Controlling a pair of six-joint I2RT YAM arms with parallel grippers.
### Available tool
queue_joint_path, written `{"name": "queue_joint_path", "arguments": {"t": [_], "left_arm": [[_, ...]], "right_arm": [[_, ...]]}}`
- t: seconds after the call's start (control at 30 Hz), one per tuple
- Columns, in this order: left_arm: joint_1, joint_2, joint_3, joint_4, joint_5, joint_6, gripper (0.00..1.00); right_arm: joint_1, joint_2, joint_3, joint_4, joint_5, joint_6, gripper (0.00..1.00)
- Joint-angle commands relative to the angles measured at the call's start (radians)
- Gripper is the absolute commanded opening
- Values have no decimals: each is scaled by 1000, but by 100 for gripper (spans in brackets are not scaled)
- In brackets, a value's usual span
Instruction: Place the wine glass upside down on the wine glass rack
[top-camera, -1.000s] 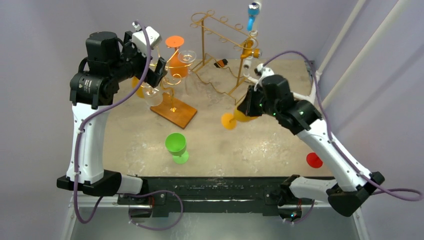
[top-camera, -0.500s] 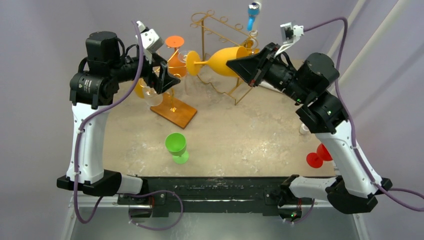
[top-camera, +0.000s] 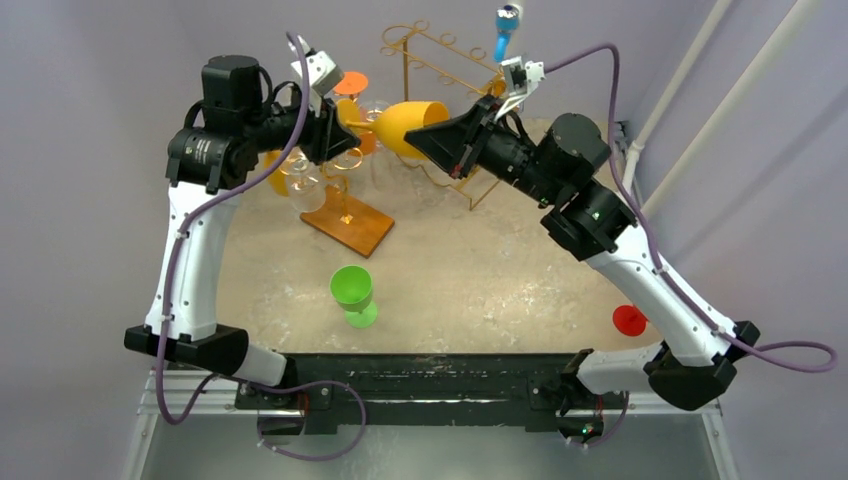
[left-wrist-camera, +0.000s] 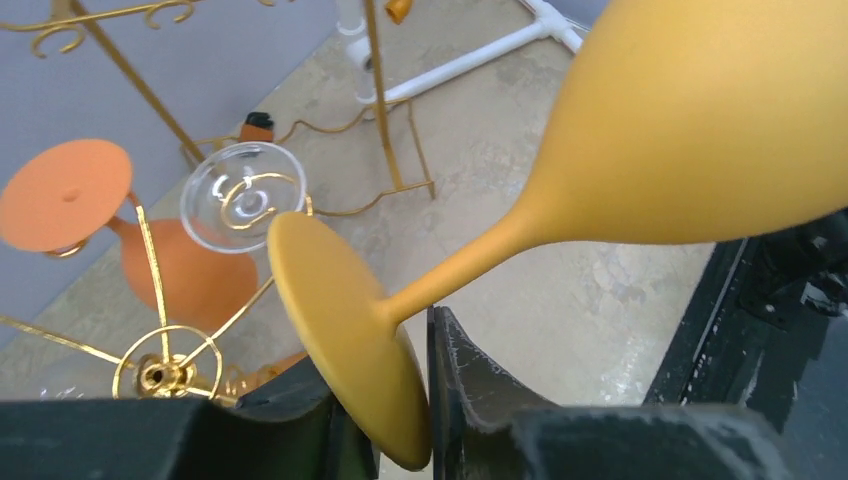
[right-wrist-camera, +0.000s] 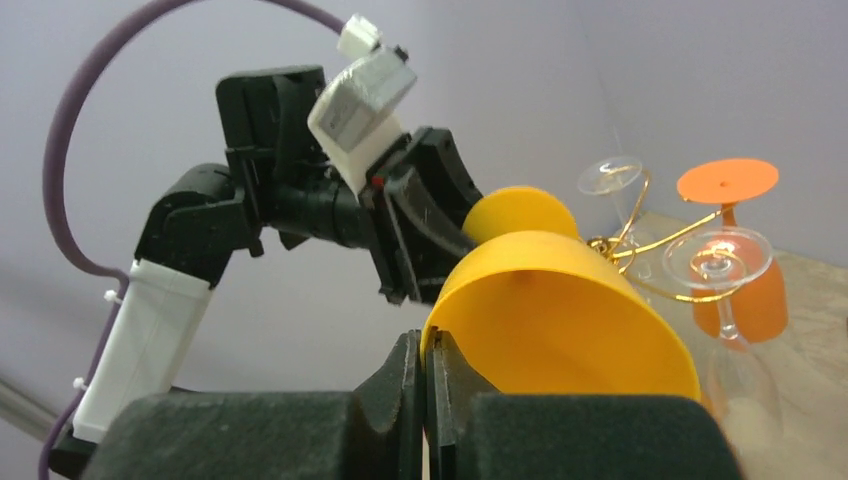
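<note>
The yellow wine glass (top-camera: 405, 122) hangs sideways in the air between both arms, bowl to the right. My right gripper (top-camera: 428, 143) is shut on the bowl's rim (right-wrist-camera: 470, 300), one finger inside and one outside. My left gripper (left-wrist-camera: 385, 352) has closed in on the glass's round foot (left-wrist-camera: 335, 320), which sits tilted between its fingers and touches the right one. Just left of and below the glass is the gold wine glass rack (top-camera: 345, 190) on a wooden base. An orange glass (left-wrist-camera: 170, 270) and a clear glass (left-wrist-camera: 240, 195) hang upside down on it.
A taller gold wire rack (top-camera: 432, 62) stands at the back, with a blue object (top-camera: 506, 30) above it. A green cup (top-camera: 352, 290) stands at the table's front middle. A red piece (top-camera: 628, 320) lies by the right arm.
The right arm lifted the yellow glass off the table and carried it left to the left gripper. The left jaws, wide open before, have closed around the glass's foot.
</note>
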Motion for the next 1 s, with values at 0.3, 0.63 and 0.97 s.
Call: {"name": "queue_joint_path", "arguments": {"t": [0.3, 0.63, 0.97], "left_arm": [[8, -56, 139, 110, -241, 286, 0], [8, -317, -176, 359, -110, 633, 0], [8, -464, -387, 536, -30, 843, 0]], "right_arm": [[12, -106, 4, -226, -33, -75, 98], [12, -22, 225, -399, -81, -231, 99], [24, 99, 200, -221, -279, -213, 99]]}}
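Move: The yellow wine glass lies on its side in the air, held at the rim by the right hand; its middle is about 8 cm right of the left hand, 1 cm ahead and 3 cm higher, and from the right hand 4 cm ahead, 5 cm left. From the left hand, the rack's hub is roughly 7 cm ahead, 3 left, 12 below; the hanging orange glass 15 ahead, 1 right; the nearer clear one 10 ahead, 6 right. The yellow glass changes hands: the left fingers finish closing on its foot end while the right opens wide off the rim. After a short forward start, the left hand carries the glass up about 10 cm, then back and left, its fingers tipping up some 60 degrees to swing the bowl downward. The right dips left, draws back right and up, then returns left, forward and down. ##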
